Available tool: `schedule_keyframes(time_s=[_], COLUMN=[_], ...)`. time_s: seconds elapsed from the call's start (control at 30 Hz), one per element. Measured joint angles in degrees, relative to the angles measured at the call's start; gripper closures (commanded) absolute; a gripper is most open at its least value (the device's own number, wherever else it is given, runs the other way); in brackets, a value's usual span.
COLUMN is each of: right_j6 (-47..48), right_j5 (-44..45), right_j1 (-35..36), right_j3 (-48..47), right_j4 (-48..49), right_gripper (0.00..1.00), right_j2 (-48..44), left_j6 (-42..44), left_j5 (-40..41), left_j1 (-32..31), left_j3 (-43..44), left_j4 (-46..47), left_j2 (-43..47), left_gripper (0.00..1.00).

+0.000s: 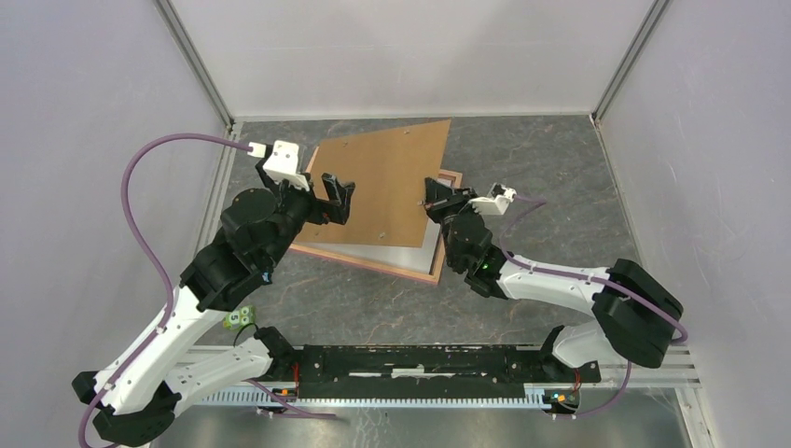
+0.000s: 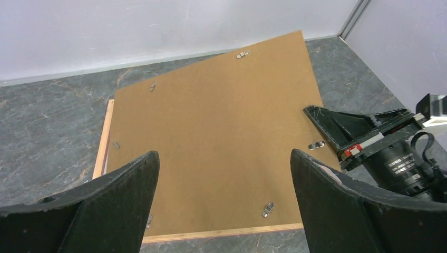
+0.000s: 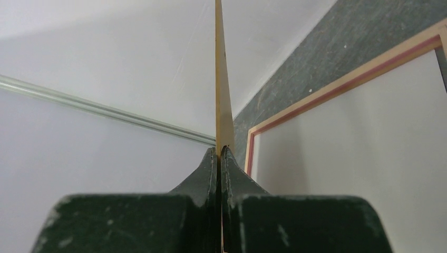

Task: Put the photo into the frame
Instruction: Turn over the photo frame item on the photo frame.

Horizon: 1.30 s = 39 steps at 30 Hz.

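Note:
The salmon-edged frame (image 1: 366,260) lies flat on the table. Inside it a white sheet (image 3: 363,153) shows, which looks like the photo face down; no printed side is visible. A brown backing board (image 1: 382,182) with small metal clips is tilted above the frame. My right gripper (image 1: 431,202) is shut on the board's right edge, and in the right wrist view the board (image 3: 222,79) stands edge-on between the closed fingers (image 3: 219,149). My left gripper (image 2: 224,154) hangs open over the board's near left part (image 2: 216,121), touching nothing.
Grey walls enclose the marbled table (image 1: 522,159) on three sides, with the left wall close to the frame. The frame's wooden near edge (image 2: 211,233) lies well below my left fingers. The right arm's wrist (image 2: 390,158) sits at the board's right side.

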<state>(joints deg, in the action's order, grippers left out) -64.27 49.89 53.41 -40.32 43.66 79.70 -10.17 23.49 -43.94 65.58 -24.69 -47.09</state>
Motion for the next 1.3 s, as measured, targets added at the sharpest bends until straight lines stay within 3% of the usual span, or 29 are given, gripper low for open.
schedule_keyframes(time_s=[0.6, 1.2, 1.27, 1.3], right_j6=[-14.45, -19.93, -19.87, -19.87], right_j5=[-2.54, -8.17, -9.29, -9.90], right_j1=[-3.06, -5.77, -6.34, -6.60], right_j3=[3.08, 3.08, 3.10, 3.28], right_j4=[0.00, 2.86, 3.98, 4.74], right_gripper=[1.00, 1.00, 0.92, 0.80], right_j2=[6.97, 14.32, 15.04, 15.39], left_j6=[0.00, 0.00, 0.00, 0.00], left_j5=[-0.09, -0.17, -0.24, -0.28], left_j1=[-0.46, -0.50, -0.50, -0.50], left_j3=[-0.42, -0.42, -0.42, -0.39], left_j4=[0.85, 0.85, 0.83, 0.83], left_j2=[-0.02, 0.07, 0.20, 0.33], left_gripper=[0.00, 0.00, 0.00, 0.00])
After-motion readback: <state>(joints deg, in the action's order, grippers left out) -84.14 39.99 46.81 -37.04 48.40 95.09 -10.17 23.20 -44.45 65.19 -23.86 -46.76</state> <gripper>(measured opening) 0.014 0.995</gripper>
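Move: My right hand still pinches the brown backing board by its right edge. The board's middle is about 10 cm left, 4 cm ahead and 10 cm below this hand. It goes to the photo frame, centred some 12 cm left, 5 cm ahead and 25 cm below, with the white sheet inside; the frame's right rail runs about 5 cm to my right. From my left hand the frame's middle is some 14 cm ahead, 5 cm right, 36 cm down. Keeping my right fingers shut on the board's edge, I lower that raised edge about 10 cm towards the frame and reach some 3 cm forward, mostly near the end. As it sinks, my wrist rolls its left side up and tips its fingers down, roughly 15 degrees in all, flattening the board's slant. ##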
